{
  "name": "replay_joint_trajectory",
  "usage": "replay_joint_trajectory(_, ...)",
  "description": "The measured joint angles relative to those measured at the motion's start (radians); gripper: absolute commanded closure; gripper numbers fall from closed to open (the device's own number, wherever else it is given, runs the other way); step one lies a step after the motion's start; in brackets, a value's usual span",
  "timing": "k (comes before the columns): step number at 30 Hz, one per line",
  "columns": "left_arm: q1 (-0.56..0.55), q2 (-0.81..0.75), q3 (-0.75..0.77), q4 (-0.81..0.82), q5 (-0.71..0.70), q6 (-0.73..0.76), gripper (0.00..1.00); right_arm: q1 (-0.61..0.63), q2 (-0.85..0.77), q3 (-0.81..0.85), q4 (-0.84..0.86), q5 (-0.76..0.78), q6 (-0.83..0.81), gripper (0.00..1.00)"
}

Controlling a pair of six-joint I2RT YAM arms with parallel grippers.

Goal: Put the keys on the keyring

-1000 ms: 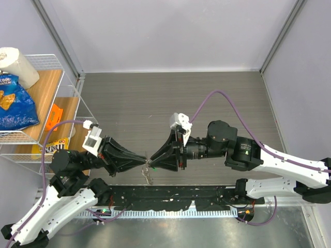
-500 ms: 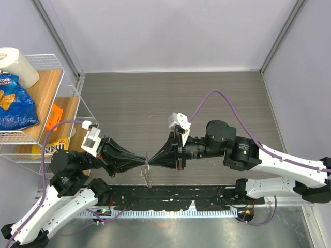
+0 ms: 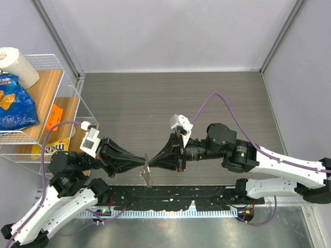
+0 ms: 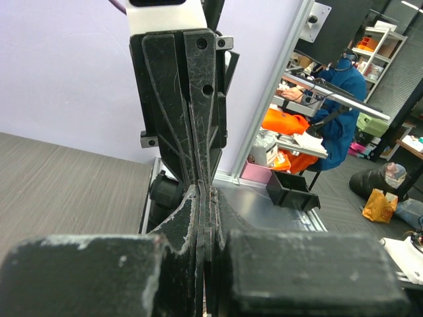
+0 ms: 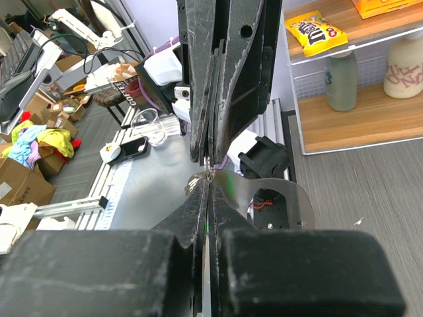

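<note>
My left gripper (image 3: 144, 164) and right gripper (image 3: 150, 165) meet tip to tip above the table's near edge, both shut. In the right wrist view a thin silver piece of the keyring (image 5: 210, 173) shows between the left gripper's tips (image 5: 210, 158) and my own right gripper (image 5: 209, 179). A green glint, the green-headed key (image 5: 207, 226), sits in the slit between the right fingers. A small silver piece (image 3: 148, 177), key or chain, hangs below the meeting point. The left wrist view shows only its shut fingers (image 4: 198, 198) against the right gripper (image 4: 198, 173). The blue key is hidden.
A white wire shelf (image 3: 72, 98) stands at the left with a blue chip bag (image 3: 14, 103), a paper towel roll (image 3: 18, 64), an orange item (image 3: 53, 117) and a yellow candy packet (image 3: 54, 146). A black rail (image 3: 170, 196) runs along the near edge.
The right gripper has closed at the meeting point. Both gripper tips have stayed almost in place, and the hanging silver piece has swung a little.
</note>
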Motion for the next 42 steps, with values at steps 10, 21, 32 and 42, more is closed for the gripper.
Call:
replay_joint_trajectory(10,0.000,0.000,0.000,0.001,0.000,-0.003,1.00,0.000,-0.017,-0.079,0.094,-0.006,0.043,0.95)
replay_joint_trajectory(21,0.000,-0.011,-0.001,0.010,-0.010,-0.006,1.00,0.000,-0.018,-0.087,0.122,-0.014,0.063,0.70)
replay_joint_trajectory(32,0.000,-0.022,-0.006,0.028,-0.030,-0.013,1.00,0.000,-0.053,-0.027,0.027,0.009,-0.019,0.66)
replay_joint_trajectory(42,0.000,-0.022,-0.030,0.054,-0.049,-0.032,1.00,0.000,0.000,0.034,0.008,0.005,-0.067,0.67)
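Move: My left fingers hold the keyring's silver ring at their tips. From my right hand, whose shut fingers meet them there, the ring lies about 2 cm to the left and 1 cm up, level fore and aft. The green key hangs about 3 cm below my right hand, 1 cm back and 1 cm left. The metal handle lies about 3 cm forward, 2 cm left and 2 cm down. From my left hand, the ring is about 1 cm to the right. With my right fingers still shut at the ring, I dip about 1 cm, then open them to roughly a third and draw back a good centimetre to the right. From there I climb about 3 cm and come back in leftward beside the ring, fingers still open, sinking a touch at the end. My left hand keeps its pinch on the ring, almost still. ##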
